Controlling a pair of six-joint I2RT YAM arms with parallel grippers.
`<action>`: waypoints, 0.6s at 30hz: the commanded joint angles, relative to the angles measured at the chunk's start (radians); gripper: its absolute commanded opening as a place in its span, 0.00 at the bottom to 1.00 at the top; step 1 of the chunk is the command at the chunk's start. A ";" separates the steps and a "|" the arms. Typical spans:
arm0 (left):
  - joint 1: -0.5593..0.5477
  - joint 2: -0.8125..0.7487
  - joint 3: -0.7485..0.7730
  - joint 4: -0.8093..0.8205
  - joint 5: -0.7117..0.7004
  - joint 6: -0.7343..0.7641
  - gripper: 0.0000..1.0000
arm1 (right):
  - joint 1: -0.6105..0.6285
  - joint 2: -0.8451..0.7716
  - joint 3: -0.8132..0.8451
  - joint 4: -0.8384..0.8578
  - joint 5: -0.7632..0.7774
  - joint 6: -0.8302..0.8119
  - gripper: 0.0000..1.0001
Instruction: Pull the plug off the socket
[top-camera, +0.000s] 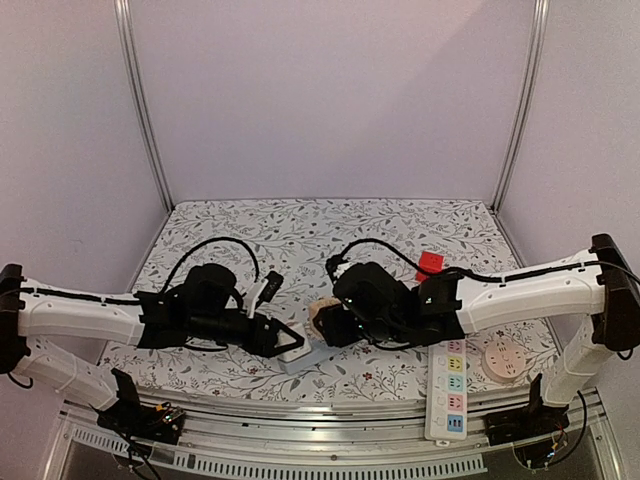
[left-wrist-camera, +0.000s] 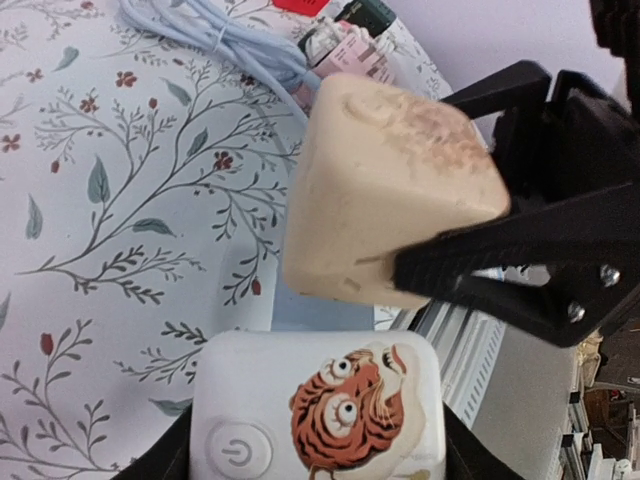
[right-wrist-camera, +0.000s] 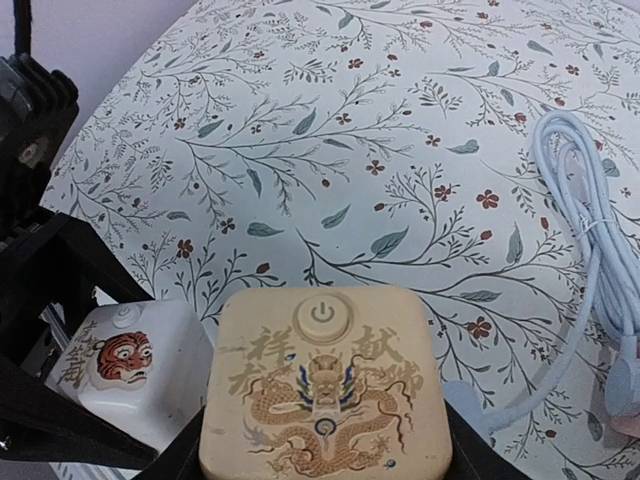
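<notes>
My left gripper (top-camera: 278, 338) is shut on a white cube socket with a tiger picture and a power button (left-wrist-camera: 318, 410), its fingers at the cube's two sides. My right gripper (top-camera: 337, 322) is shut on a beige cube plug block with a gold dragon and a power button (right-wrist-camera: 325, 395). In the left wrist view the beige cube (left-wrist-camera: 395, 190) hangs just beyond the white one, with a narrow gap showing between them. In the right wrist view the white cube (right-wrist-camera: 125, 365) lies to the lower left of the beige one. Both cubes are held near the table's front middle.
A white power strip (top-camera: 448, 385) with pastel sockets lies over the front edge at the right, beside a round beige disc (top-camera: 505, 360). A red item (top-camera: 430, 264) and black cables lie behind. A coiled pale cable (right-wrist-camera: 590, 230) and a white adapter (top-camera: 268, 288) rest on the floral cloth.
</notes>
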 joint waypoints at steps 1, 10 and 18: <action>0.047 0.022 -0.028 -0.209 -0.061 0.019 0.00 | -0.018 -0.062 0.001 -0.195 0.159 -0.009 0.00; -0.017 -0.004 -0.024 -0.204 -0.097 0.065 0.00 | -0.036 -0.013 0.041 -0.228 0.153 0.037 0.00; -0.029 -0.048 -0.037 -0.199 -0.162 0.037 0.00 | -0.053 -0.062 0.032 -0.233 0.183 0.030 0.00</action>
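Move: The blue socket, with the white plug gripped by the left hand on its near-left end, has its middle about 5 cm right of that hand, 2 cm ahead and 3 cm below. From the right hand, which holds the beige plug on the socket's other half, the socket's middle is roughly 2 cm left, 2 cm back and 4 cm below; the coiled cord lies some 14 cm ahead and 7 cm right, and the long white strip about 23 cm right and 7 cm back, both roughly 10 cm lower. The right hand keeps its grip on the beige plug and pulls it off the blue socket, swinging about 5.5 cm to the right and a little forward, quickly at first and then easing off, while its fingers tip some 10 degrees further down and the wrist turns slightly clockwise. The left hand, still gripping the white plug with the socket on it, drops about 3 cm and shifts 2.5 cm left, away from the other hand, its fingers tipping a bit more downward, then almost holds there. ##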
